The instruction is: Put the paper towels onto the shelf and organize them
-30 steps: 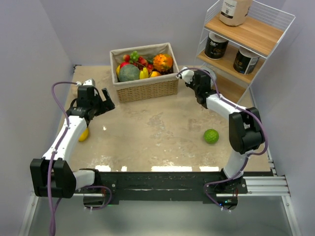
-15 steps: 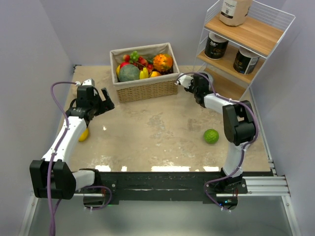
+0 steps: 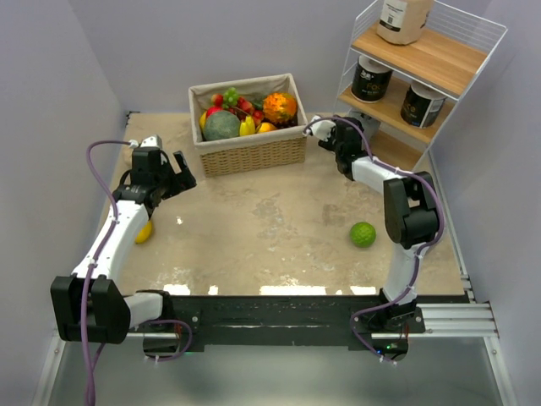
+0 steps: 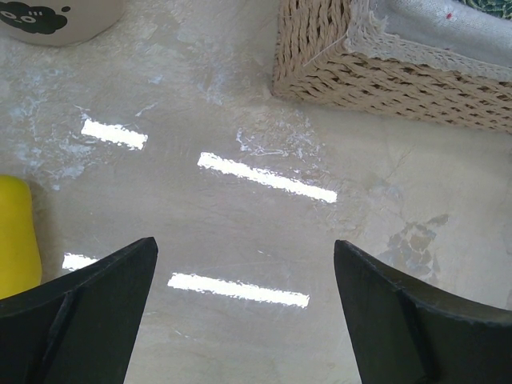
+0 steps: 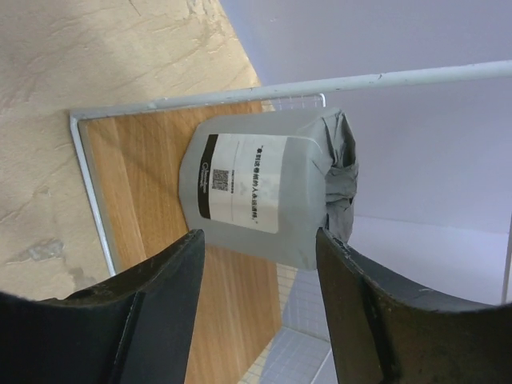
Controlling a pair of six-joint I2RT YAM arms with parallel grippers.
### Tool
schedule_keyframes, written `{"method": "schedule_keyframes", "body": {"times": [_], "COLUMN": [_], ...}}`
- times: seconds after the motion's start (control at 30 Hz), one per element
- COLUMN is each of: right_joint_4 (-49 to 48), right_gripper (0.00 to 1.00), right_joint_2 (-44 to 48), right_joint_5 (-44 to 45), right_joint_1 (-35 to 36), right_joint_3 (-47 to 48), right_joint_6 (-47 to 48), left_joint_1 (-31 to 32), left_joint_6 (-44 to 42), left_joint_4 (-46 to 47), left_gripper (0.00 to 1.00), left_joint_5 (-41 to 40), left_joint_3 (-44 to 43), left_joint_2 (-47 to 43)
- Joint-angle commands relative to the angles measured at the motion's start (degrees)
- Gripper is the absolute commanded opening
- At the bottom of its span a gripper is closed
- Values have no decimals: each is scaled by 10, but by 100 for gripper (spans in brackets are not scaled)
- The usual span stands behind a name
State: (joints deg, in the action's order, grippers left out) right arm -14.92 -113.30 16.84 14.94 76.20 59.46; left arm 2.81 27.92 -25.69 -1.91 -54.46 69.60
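A grey paper towel roll (image 5: 264,192) with a white label lies on the lowest wooden board of the shelf (image 5: 152,200). My right gripper (image 5: 258,236) is open right in front of it, one finger to either side of its near end. From above, the right gripper (image 3: 352,128) reaches into the bottom of the white wire shelf (image 3: 439,63). Two black rolls (image 3: 370,79) (image 3: 423,104) stand on the middle board and a tan roll (image 3: 401,19) stands on the top board. My left gripper (image 4: 244,244) (image 3: 179,173) is open over bare table. A cup with a black cartoon face lies beyond it.
A wicker fruit basket (image 3: 249,150) (image 4: 384,64) stands at the back centre. A green lime (image 3: 363,234) lies on the table near the right arm. A yellow fruit (image 3: 144,231) (image 4: 16,232) lies beside the left arm. Grey walls close in both sides.
The right gripper's jaws have spread apart and let go of the grey roll on the lowest board. The right wrist shifted slightly. The left arm has stayed still.
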Motion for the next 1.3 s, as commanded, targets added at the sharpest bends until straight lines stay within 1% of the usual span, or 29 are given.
{"method": "schedule_keyframes", "body": {"times": [0.0,0.17,0.33,0.37,0.43,0.47,0.53,0.57,0.63,0.67,0.73,0.77,0.8,0.83,0.87,0.93,0.97,1.03,1.13,1.17,1.2,1.23,1.27], "right_joint_4": [-26,-20,14,42,77,116,139,156,182,222,289,369,413,453,517,567,598,604,598,587,580,587,593], "right_gripper": [61,61,60,60,60,59,59,59,59,59,60,60,60,61,61,61,61,61,61,62,64,64,65], "right_joint_2": [30,78,150,169,185,206,228,255,286,299,324,327,330,334,338,359,369,406,443,466,475,482,492], "right_joint_5": [14,19,37,57,71,78,96,105,143,154,193,203,213,247,266,322,331,334,290,259,252,256,279], "right_joint_1": [-1,18,82,107,131,148,166,179,187,190,190,190,189,189,188,187,180,165,87,40,21,-2,-8], "right_joint_3": [20,-4,-61,-67,-75,-75,-87,-95,-114,-114,-91,-77,-50,-41,-35,-33,-37,-61,-96,-105,-119,-120,-120], "right_joint_6": [14,-3,-62,-72,-125,-179,-243,-307,-379,-465,-553,-636,-673,-702,-754,-803,-840,-863,-876,-878,-875,-878,-892], "left_joint_1": [3,3,3,3,3,3,3,3,3,3,3,3,3,3,3,3,3,4,11,12,14,18,22], "left_joint_6": [2,3,3,3,2,3,2,2,2,1,1,2,2,3,3,5,6,5,4,4,4,5,6], "left_joint_4": [26,28,28,28,28,28,28,28,28,28,28,27,26,28,30,31,31,32,32,32,32,30,29], "left_gripper": [97,97,97,98,98,98,98,98,98,98,99,100,100,100,100,100,100,99,99,99,98,99,99], "left_joint_5": [5,9,9,10,10,11,10,9,9,9,10,13,15,16,16,16,30,31,33,30,28,22,21], "left_joint_3": [6,7,7,7,7,7,7,6,7,6,8,7,7,7,8,8,8,9,9,9,9,9,8], "left_joint_2": [-18,-20,-25,-27,-30,-32,-34,-36,-39,-40,-41,-41,-43,-45,-45,-47,-47,-47,-48,-48,-49,-50,-50]}}
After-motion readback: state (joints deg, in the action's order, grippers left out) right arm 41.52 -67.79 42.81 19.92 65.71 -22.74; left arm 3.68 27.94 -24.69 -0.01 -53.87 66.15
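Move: The next grey paper towel roll stands hidden beneath the right forearm, about 32 cm back and 13 cm right of the right hand, some 9 cm lower. The grey roll on the bottom shelf is only about 6 cm ahead of that hand, 2 cm left and 3 cm below; the green ball lies some 31 cm back and 2 cm left, 11 cm down. From the left hand the next roll is about 68 cm right and 10 cm back, 10 cm below. The grey roll on the bottom shelf is left behind as the right hand, its fingers already part open and staying so, backs out some 25 cm towards the next roll by the green ball, rising about 8 cm early on. It swings left at first, then sweeps back well to the right, while the wrist rolls its left side up and turns clockwise, about 50 degrees each. ##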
